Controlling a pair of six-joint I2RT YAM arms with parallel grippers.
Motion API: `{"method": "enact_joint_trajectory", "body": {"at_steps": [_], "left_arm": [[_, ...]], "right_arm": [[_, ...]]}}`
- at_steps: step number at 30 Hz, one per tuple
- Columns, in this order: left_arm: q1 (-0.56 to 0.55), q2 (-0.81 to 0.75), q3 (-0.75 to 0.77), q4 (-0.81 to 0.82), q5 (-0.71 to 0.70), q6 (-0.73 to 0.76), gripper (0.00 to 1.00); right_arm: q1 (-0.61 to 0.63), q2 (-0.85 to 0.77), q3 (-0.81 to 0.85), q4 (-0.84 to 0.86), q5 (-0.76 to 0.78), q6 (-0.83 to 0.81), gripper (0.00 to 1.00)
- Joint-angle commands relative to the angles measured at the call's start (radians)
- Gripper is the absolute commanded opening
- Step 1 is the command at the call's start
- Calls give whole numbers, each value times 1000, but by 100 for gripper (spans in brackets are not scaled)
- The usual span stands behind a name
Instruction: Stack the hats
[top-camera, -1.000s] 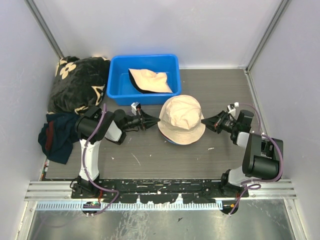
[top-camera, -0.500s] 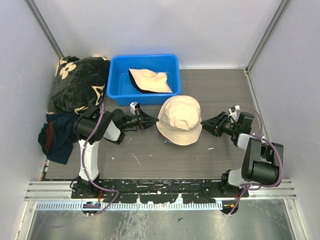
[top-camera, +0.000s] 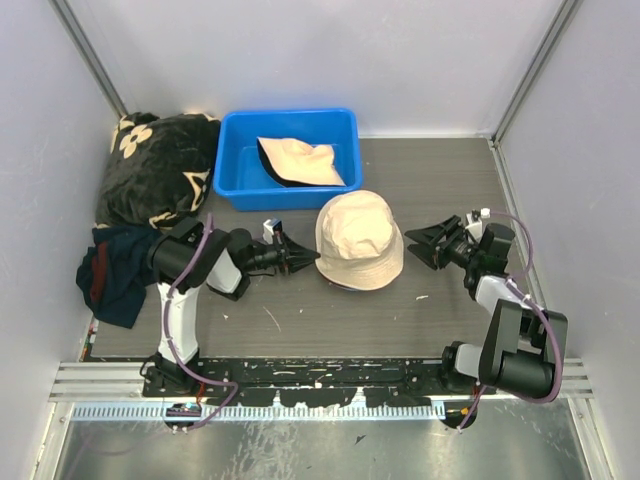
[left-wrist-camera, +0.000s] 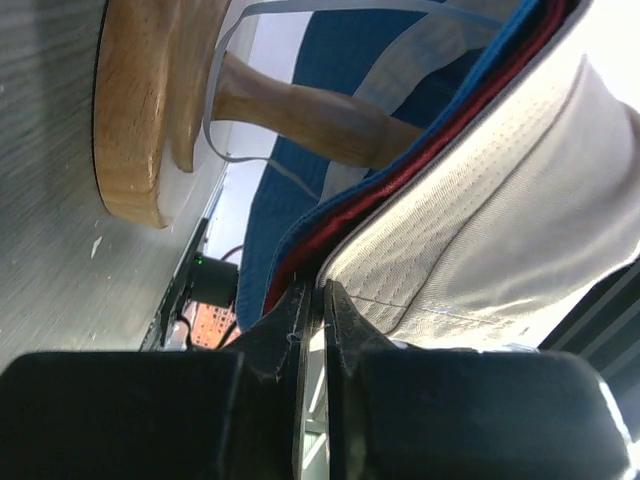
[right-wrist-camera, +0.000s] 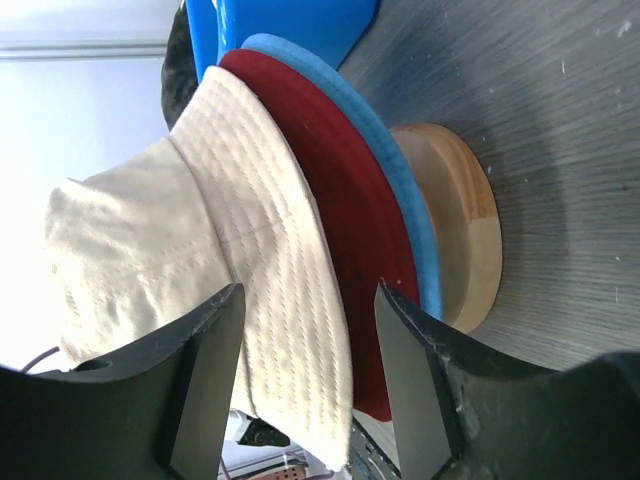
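A cream hat (top-camera: 360, 238) tops the stack at the table's middle. Under it show a dark red hat (right-wrist-camera: 350, 230) and a light blue hat (right-wrist-camera: 402, 185), all on a wooden stand (right-wrist-camera: 462, 235) with a round base (left-wrist-camera: 130, 110). A second cream hat (top-camera: 300, 160) lies in the blue bin. My left gripper (top-camera: 308, 258) is at the stack's left brim edge, its jaws shut. My right gripper (top-camera: 422, 243) stands open just right of the brim, holding nothing (right-wrist-camera: 310, 300).
The blue bin (top-camera: 240, 172) sits behind the stack. A black blanket with cream flowers (top-camera: 155, 165) is heaped at the back left, and a navy cloth with red trim (top-camera: 115, 270) lies in front of it. Grey walls close in on both sides.
The right gripper has let go of the cream hat's brim. The right jaws opened wide and rose a little. The left jaws stayed shut. The hat settled on the stack.
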Motion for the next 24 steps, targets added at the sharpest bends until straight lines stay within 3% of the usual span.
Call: {"method": "enact_joint_trajectory", "body": {"at_steps": [1,12,17,20,22,24], "left_arm": [[-41,-25,-29,-22,-12,4,15],[-112,-89,-100,-29,-51,-39,16],[-131,-70,-112,-26,-48,-31,16],[-141,-59,-116,-22,-52,-30,16],[-148,-58,-114,-22,-54,-29,17],[-150,-61,-115,-21,-59,-29,19]], "right_arm": [[-3,-46,-64,106,-15,83,61],[-23,-295,-235,134,-36,200,61],[-23,-327,-293,243,-42,303,59],[-23,-330,-304,231,-36,292,46],[-23,-326,-308,225,-29,281,27],[-23,-318,-307,216,-27,265,16]]}}
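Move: The beige hat sits on the stack, its middle about 10 cm to the right hand's left, 1 cm farther out and 2 cm higher. The red hat is nested just beneath it, and the stand's foot is 2 cm ahead, 10 cm left and some 12 cm down. The blue bin is about 22 cm ahead, 29 cm left and 8 cm lower. From the left hand, the beige hat is 9 cm right, 3 cm ahead and 4 cm up. The right hand draws back about 6 cm and slightly left along the right side of the beige hat's brim, rolling its left side up some 10 degrees, and near the end its open fingers close most of the way to pinch the beige brim edge. Meanwhile the left hand goes back about 5 cm and 2 cm to the right, along the brim's left side, its nearly shut fingers keeping their small gap with the tips still at the brim edge. ##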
